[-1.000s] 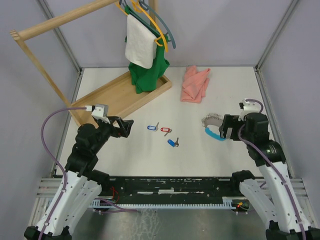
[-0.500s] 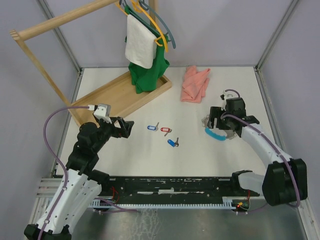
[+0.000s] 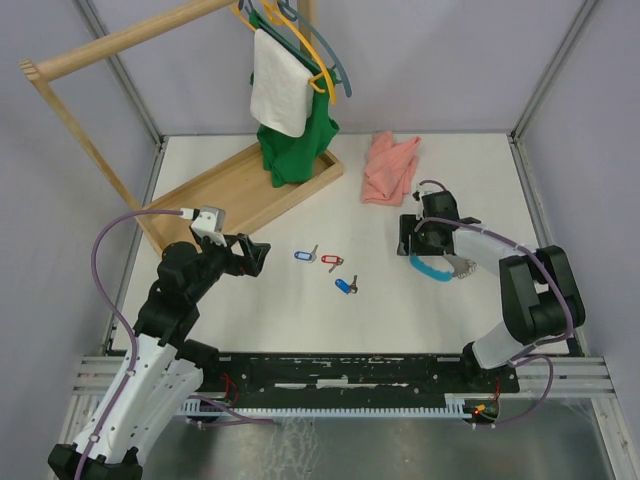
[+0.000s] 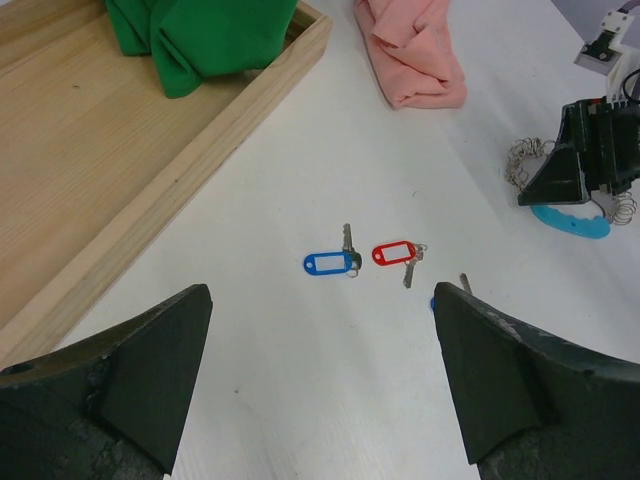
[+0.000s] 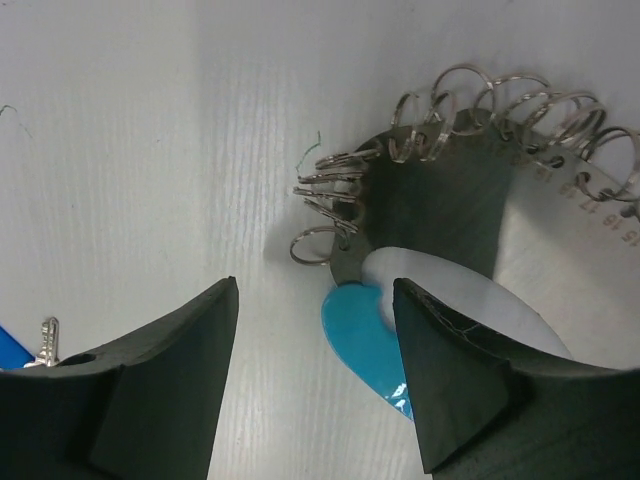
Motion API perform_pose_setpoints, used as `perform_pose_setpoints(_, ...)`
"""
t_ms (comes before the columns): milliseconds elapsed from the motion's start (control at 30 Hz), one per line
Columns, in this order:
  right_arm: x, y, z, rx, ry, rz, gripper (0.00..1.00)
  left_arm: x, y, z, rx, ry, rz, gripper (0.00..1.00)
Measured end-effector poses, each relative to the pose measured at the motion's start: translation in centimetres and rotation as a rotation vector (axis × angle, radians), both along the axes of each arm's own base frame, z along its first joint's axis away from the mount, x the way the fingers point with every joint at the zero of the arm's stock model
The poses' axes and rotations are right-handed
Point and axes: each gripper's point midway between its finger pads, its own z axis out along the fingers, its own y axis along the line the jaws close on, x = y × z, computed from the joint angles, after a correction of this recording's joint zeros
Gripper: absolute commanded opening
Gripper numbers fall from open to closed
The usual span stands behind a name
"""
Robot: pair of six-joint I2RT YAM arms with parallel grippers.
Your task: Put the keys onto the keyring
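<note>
Three keys lie mid-table: a blue-tagged key (image 3: pixel 303 256) (image 4: pixel 331 262), a red-tagged key (image 3: pixel 330 261) (image 4: pixel 394 253) and a second blue-tagged key (image 3: pixel 344 286), mostly hidden behind a finger in the left wrist view. The keyring (image 3: pixel 436 268) (image 5: pixel 365 335) lies to their right, its blue section nearest the keys and its silver loops (image 5: pixel 330 200) fanned around it. My right gripper (image 3: pixel 412 238) (image 5: pixel 315 340) is low over it, open, with the blue tip between the fingers, close to the right one. Left of the keys my left gripper (image 3: pixel 255 256) (image 4: pixel 320 400) hangs wide open, holding nothing.
A pink cloth (image 3: pixel 390 168) lies behind the keyring. At the back left stands a wooden rack base (image 3: pixel 210 195) with a green garment (image 3: pixel 290 150) and a white towel on hangers. Frame posts mark the table corners.
My right arm has swung in from the right and reached over the keyring, its jaws narrowing somewhat. The left arm has barely shifted. Keys and keyring lie where they were.
</note>
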Motion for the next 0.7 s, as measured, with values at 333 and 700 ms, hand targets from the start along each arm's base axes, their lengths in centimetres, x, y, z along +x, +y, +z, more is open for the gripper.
perform_pose_setpoints(333,-0.1,3.2,-1.0,0.002,0.006,0.065,0.68,0.0,0.0,0.0,-0.001,0.000,-0.003,0.98)
perform_pose_setpoints(700,-1.0,9.9,1.8,0.085,0.033,0.201,0.78,-0.1,-0.2,0.0,-0.001,0.000,-0.010,0.98)
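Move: Just off its left end, the right hand hangs barely above the table with its parted fingers around the tip of the blue handle; the keyring's middle is about 7 cm to the right, 1 cm ahead and 1 cm below. The nearer blue-tagged key lies some 17 cm left and 9 cm back, the red-tagged key about 20 cm left and 3 cm back. From the left hand, the keyring is roughly 42 cm right, 6 cm ahead and 19 cm below. Sweeping left about 10 cm towards the keys, the right hand drags the keyring along by its blue handle, apparently with its right fingertip against the inner edge. It first dips about a centimetre, skims low, then rises nearly 3 cm as it turns some 10 degrees counter-clockwise; the fingers stay well open without pinching. ##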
